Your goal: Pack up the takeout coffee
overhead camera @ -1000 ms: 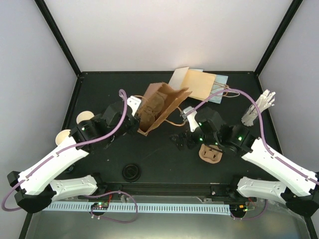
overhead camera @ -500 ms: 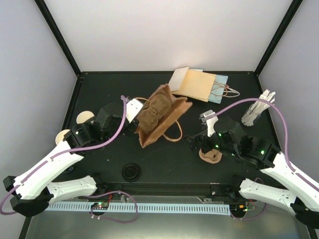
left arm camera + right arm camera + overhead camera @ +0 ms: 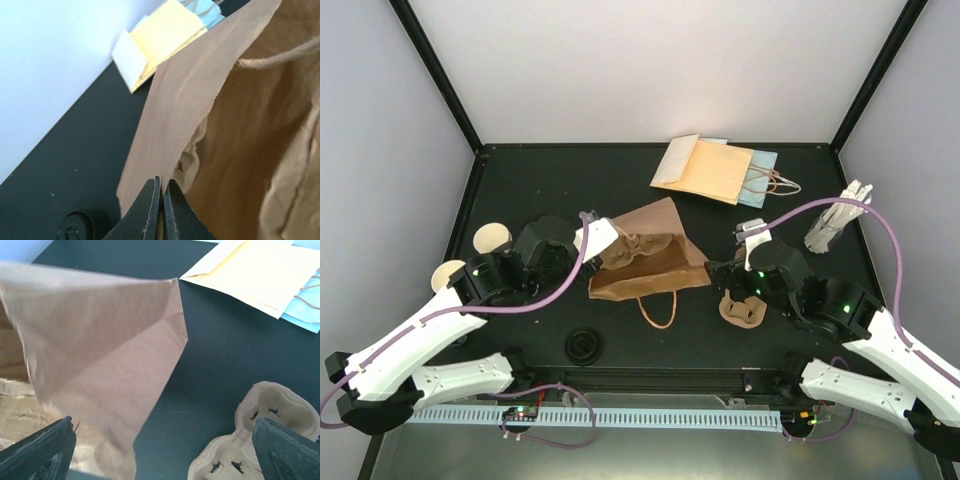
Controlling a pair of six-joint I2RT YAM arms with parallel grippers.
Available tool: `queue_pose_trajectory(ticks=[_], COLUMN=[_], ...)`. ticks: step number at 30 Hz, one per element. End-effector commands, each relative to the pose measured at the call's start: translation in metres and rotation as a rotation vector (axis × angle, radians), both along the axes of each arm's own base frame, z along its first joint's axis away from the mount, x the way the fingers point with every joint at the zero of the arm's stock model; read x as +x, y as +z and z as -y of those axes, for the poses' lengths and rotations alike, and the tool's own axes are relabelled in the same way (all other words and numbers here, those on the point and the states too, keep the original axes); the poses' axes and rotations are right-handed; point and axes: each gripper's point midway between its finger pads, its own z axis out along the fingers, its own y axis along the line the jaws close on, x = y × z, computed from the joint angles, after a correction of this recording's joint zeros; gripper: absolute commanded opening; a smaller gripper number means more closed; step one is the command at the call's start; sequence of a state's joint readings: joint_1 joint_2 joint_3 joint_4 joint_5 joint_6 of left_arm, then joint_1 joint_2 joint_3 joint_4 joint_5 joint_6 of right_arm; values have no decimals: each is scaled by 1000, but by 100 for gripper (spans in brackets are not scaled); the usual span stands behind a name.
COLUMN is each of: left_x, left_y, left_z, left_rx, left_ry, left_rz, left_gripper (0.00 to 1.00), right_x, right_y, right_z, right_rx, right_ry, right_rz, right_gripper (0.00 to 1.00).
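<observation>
Two cream-white takeout coffee cups stand at the far left, one (image 3: 491,238) behind the other (image 3: 447,272), both partly hidden by my left arm. A brown paper bag (image 3: 650,262) stands open mid-table. My left gripper (image 3: 596,240) is shut on the bag's edge, and the left wrist view shows its fingers (image 3: 150,205) pinching the paper wall (image 3: 180,100). My right gripper (image 3: 720,272) hangs open just right of the bag (image 3: 100,350), holding nothing. A pale crumpled pulp shape (image 3: 635,245) shows at the bag's mouth.
A brown pulp cup carrier (image 3: 742,310) (image 3: 260,440) lies below my right gripper. A black lid (image 3: 584,343) (image 3: 80,227) sits near the front. Yellow and blue envelopes or bags (image 3: 715,168) (image 3: 260,270) lie at the back, white sticks (image 3: 835,222) at the right.
The bag has turned from slanting to standing upright, its handle now towards the front. My left gripper moved right with the bag's edge. My right arm drew back to the right.
</observation>
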State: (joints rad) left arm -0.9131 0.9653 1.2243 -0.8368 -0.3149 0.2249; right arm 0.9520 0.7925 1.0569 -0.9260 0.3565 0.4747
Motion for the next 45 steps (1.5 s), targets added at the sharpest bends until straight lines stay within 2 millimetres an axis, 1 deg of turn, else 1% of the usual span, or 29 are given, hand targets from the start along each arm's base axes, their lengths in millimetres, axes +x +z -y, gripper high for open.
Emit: queue_pose_trajectory(ticks=[1,4,7,9,11,14,19,22,25,26,28,29,32,34,37,40,42,45], left_x=[-24,-40,-54,-58,-62,-68,-65,-59,-51,-50,-47,-46,-42,-38,-33,-26,-22,-14], left_y=[0,0,-2,-3,-1,0,0,6,14,16,17,18,17,17,22,28,29,32], left_z=[11,15,20,21,22,26,29,31,33,34,38,40,43,44,44,43,42,39], left_rx=[-37,-67,-100,-112,-124,-136,-118,-118,-123,-124,-121,-121,-113,-107,-96,-82,-68,-27], left_ry=[-126,-190,-239,-242,-249,-272,-263,-244,-203,-197,-190,-189,-177,-164,-144,-115,-91,-64], left_rz=[-1,-15,-58,-77,-85,-94,-93,-77,-73,-75,-87,-91,-90,-83,-64,-51,-39,-1], left_gripper=[2,2,2,2,2,2,1,1,2,2,2,2,2,2,2,2,2,2], right_x=[1,-1,-2,-2,-5,-9,-11,-16,-29,-34,-45,-50,-62,-65,-63,-60,-61,-52], right_y=[10,21,31,39,44,42,36,41,53,58,74,83,110,121,118,111,106,94], right_z=[-4,-4,3,10,12,6,-6,-15,-29,-34,-42,-45,-51,-56,-70,-86,-98,-111], right_rx=[10,37,66,106,147,163,140,140,158,165,187,197,222,220,163,103,74,23], right_ry=[36,61,43,21,29,73,129,192,316,361,445,478,558,591,631,646,667,636], right_rz=[48,94,135,172,212,220,188,187,188,189,198,210,264,294,270,245,235,207], right_gripper=[99,99,99,99,99,99,99,99,96,92,76,70,57,52,42,34,28,17])
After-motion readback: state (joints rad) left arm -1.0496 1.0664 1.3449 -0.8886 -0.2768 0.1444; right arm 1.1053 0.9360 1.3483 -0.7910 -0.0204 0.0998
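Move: The open paper bag's mouth, with cup carriers inside, is centred roughly 12 cm left of the empty right hand, 5 cm ahead and slightly lower. From the left hand, already pinching the bag's left rim, the mouth's middle is about 10 cm right, 3 cm ahead and 6 cm down. A loose carrier on the table is some 12 cm right of and 4 cm ahead of the right hand; a black lid is 7 cm left of and 9 cm behind the left hand, both far below. The bag's left rim stays pinched in the left hand, which draws it back about 6 cm, turning a little clockwise, then partly returns forward while edging right. The open right hand first lifts some 3 cm, then sweeps left, up and back in over the mouth, ending about 10 cm farther left and turning nearly 40 degrees counter-clockwise as its fingers close most of the way; whether they touch paper can't be seen. ##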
